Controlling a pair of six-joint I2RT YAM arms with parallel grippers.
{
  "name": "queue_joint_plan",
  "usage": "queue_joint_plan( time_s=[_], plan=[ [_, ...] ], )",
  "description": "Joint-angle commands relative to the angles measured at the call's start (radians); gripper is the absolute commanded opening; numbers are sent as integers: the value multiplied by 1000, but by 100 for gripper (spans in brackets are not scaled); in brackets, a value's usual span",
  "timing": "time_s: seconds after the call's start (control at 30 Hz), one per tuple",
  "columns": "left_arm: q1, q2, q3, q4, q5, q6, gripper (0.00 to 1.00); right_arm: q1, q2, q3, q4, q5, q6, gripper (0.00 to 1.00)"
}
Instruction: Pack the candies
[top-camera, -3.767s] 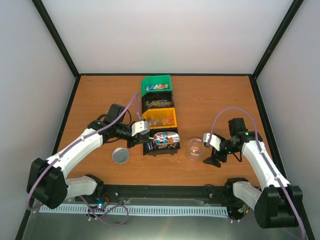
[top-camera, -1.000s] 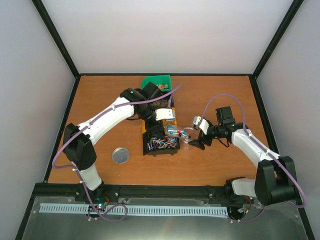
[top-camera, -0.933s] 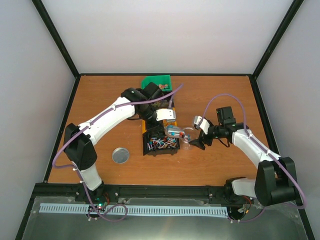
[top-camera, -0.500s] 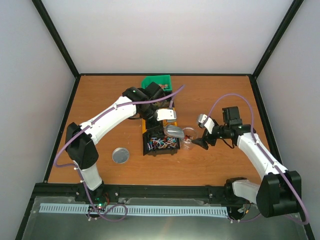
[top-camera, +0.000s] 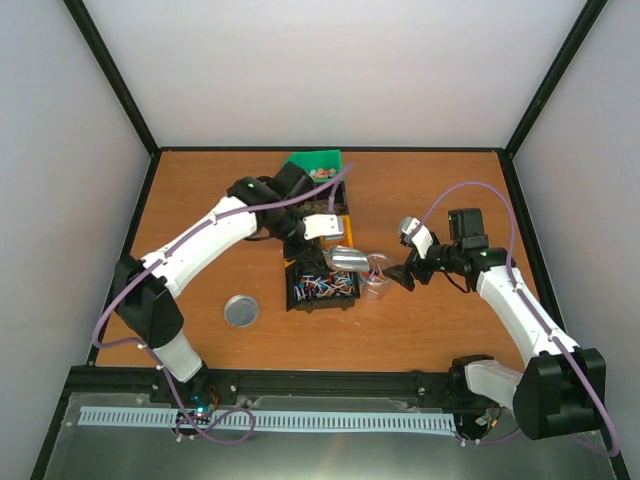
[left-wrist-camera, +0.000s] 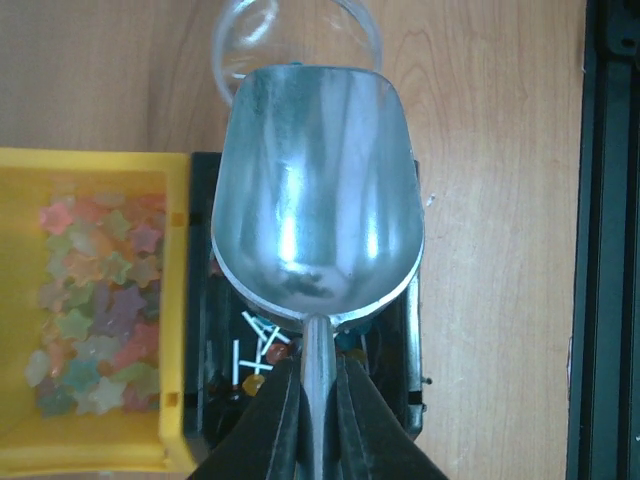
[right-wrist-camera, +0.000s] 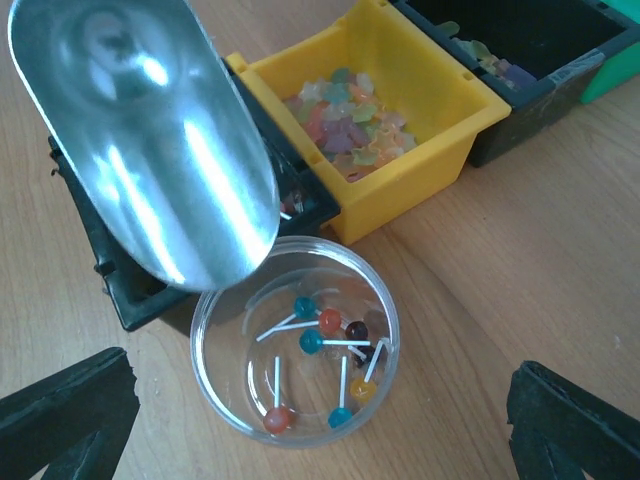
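My left gripper (left-wrist-camera: 318, 400) is shut on the handle of a silver scoop (left-wrist-camera: 315, 190). The scoop's empty bowl hangs tilted over the near rim of a clear jar (right-wrist-camera: 295, 345). Several small lollipop candies (right-wrist-camera: 330, 345) lie in the jar, and more candies (top-camera: 320, 288) fill the black bin beside it. My right gripper (right-wrist-camera: 320, 430) is open, its wide-spread fingers just short of the jar, touching nothing. From above, the scoop (top-camera: 347, 259) sits between the black bin and the jar (top-camera: 377, 280), with the right gripper (top-camera: 398, 262) to its right.
A yellow bin (right-wrist-camera: 420, 150) of star-shaped sweets stands behind the black one, then a dark bin (right-wrist-camera: 530, 50) and a green bin (top-camera: 318, 165). A round silver lid (top-camera: 241, 311) lies on the table at the left front.
The scoop, loaded with candies a second ago, has tipped them into the jar and is now empty. My right gripper has risen a little, just to the right of the jar.
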Motion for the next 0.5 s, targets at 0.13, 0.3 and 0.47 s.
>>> queue_joint_plan(
  time_s=[0.13,0.3,0.47],
  plan=[
    [173,-45,58,-43,83,68,1,-7,75,135,101,15,259,100],
    [270,-27,115,-174,7,197,1,12,236,291,53,58,370,98],
    [302,18,161,-244,-181,287,1,43,351,397,17,81,423,96]
  ],
)
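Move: The yellow bin of star candies, my next scooping place, lies about 9 cm ahead of my left hand, barely 1 cm left and some 14 cm below; the lollipop bin is almost directly beneath the hand, and the jar stands about 12 cm right, 1 cm ahead. From my right hand the yellow bin is roughly 9 cm ahead and 16 cm left, the jar 1 cm ahead and 4 cm left, the gummy bin 18 cm ahead and 16 cm left. Still pinching the handle of the emptied scoop, I carry my left hand about 9 cm left and 6 cm forward, rising slightly, so the blade leaves the jar and swings over the left part of the yellow bin. Meanwhile my right hand, open and empty, goes forward some 9 cm and up about 4, away from the jar until level with the yellow bin, turning slightly clockwise. ##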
